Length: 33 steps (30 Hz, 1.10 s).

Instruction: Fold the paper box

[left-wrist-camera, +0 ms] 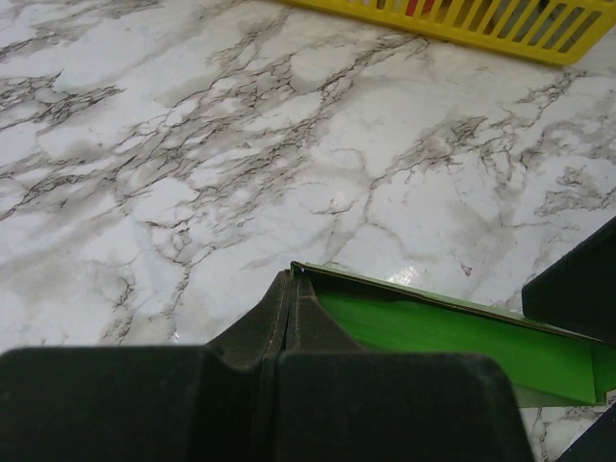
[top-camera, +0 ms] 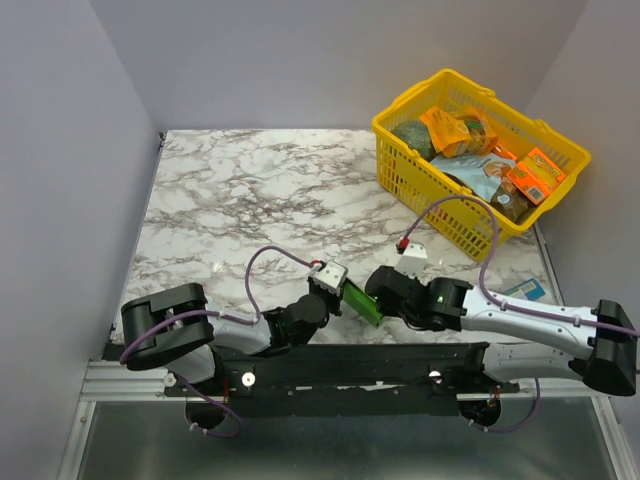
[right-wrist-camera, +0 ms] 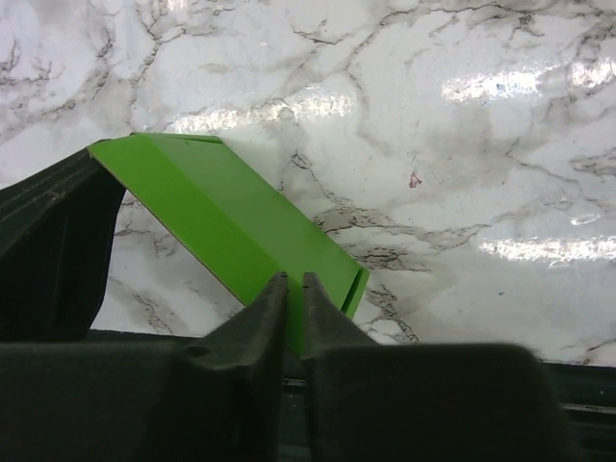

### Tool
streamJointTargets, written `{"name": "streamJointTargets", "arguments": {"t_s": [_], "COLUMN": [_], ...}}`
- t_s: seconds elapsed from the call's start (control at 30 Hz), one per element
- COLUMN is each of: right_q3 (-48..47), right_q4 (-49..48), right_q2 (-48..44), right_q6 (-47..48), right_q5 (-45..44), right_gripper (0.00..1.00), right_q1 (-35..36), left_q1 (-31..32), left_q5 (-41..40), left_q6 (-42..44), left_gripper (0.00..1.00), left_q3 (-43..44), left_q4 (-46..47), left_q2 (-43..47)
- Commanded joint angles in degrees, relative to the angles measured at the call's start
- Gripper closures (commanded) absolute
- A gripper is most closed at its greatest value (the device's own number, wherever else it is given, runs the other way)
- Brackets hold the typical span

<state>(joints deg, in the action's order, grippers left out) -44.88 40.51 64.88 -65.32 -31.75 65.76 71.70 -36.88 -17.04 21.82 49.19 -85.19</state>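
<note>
The paper box [top-camera: 363, 302] is a bright green card piece, held just above the marble table near its front edge, between my two arms. My left gripper [top-camera: 343, 293] is shut on its left end. In the left wrist view the jaws [left-wrist-camera: 292, 279] pinch the corner of a thin green wall, and the box's green inside [left-wrist-camera: 452, 332] stretches off to the right. My right gripper [top-camera: 381, 296] is opening at the box's other end. In the right wrist view the fingers [right-wrist-camera: 295, 281] are parting at the lower edge of a green panel [right-wrist-camera: 221, 217] that slants up to the left.
A yellow plastic basket [top-camera: 420, 185] full of packaged goods stands at the back right; its lower wall [left-wrist-camera: 462, 24] shows in the left wrist view. A blue-and-white pack [top-camera: 525, 290] lies at the right edge. A small white camera housing sits on the right gripper.
</note>
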Motion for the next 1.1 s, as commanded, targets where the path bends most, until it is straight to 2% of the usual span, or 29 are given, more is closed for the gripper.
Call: {"name": "streamJointTargets", "arguments": {"t_s": [0.0,0.03,0.2,0.27,0.33,0.53,0.8,0.9,1.07], "right_q3": [-0.56,-0.21,1.46,2.16,3.4,4.54,1.47,0.15,-3.98], "right_q4": [0.29,-0.69,-1.14,-2.97,-5.87,-8.96,-7.04,-3.97,5.88], "right_q2": [-3.69,-4.84,-11.26,-13.9,-14.61,-12.24,-2.67,1.47,9.55], "right_q6": [4.92,9.2,14.77,22.22,28.72,35.42,34.83,31.84,20.33], "right_q5": [-1.48,-0.43,4.15,5.46,7.04,5.22,-4.89,-9.81,-19.57], "right_gripper": [0.64,0.56,0.43,0.31,0.25,0.19,0.15,0.15,0.15], "right_q1": [0.86,0.69,-2.12,-2.12,-2.12,1.38,10.26,13.25,16.59], "left_q1": [1.16,1.07,1.16,1.07,1.07,1.16,1.16,1.16,1.07], "left_q5": [7.6,8.75,11.22,11.39,11.66,12.18,14.21,14.73,15.79], "left_q6": [3.83,4.38,4.64,4.82,4.47,3.33,2.01,1.75,1.57], "left_gripper": [1.0,1.0,1.0,1.0,1.0,1.0,1.0,1.0,1.0], "left_q3": [-6.17,-6.88,-7.67,-7.32,-6.62,-4.95,-3.81,-3.46,-2.67], "left_q4": [-9.3,-7.89,-4.8,-5.59,-6.47,-10.25,-13.42,-14.03,-15.26], "left_q2": [-3.06,-2.97,-3.31,-3.58,-3.67,-3.58,-3.32,-3.32,-3.49]}}
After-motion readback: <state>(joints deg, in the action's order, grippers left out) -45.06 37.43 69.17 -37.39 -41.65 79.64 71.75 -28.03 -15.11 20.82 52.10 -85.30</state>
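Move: The left hand already pinches one end of the green box, whose middle lies about 4 cm back and 5 cm right of it, roughly 1 cm lower. From the right hand the box's middle is some 6 cm left, 1 cm ahead and 2 cm down; its free end is nearer, about 3 cm left and 2 cm back, at that same lower height. Right hand opens wide, rises about 5 cm, then sinks back-left around the box's free end; pinching left draws back-right. ##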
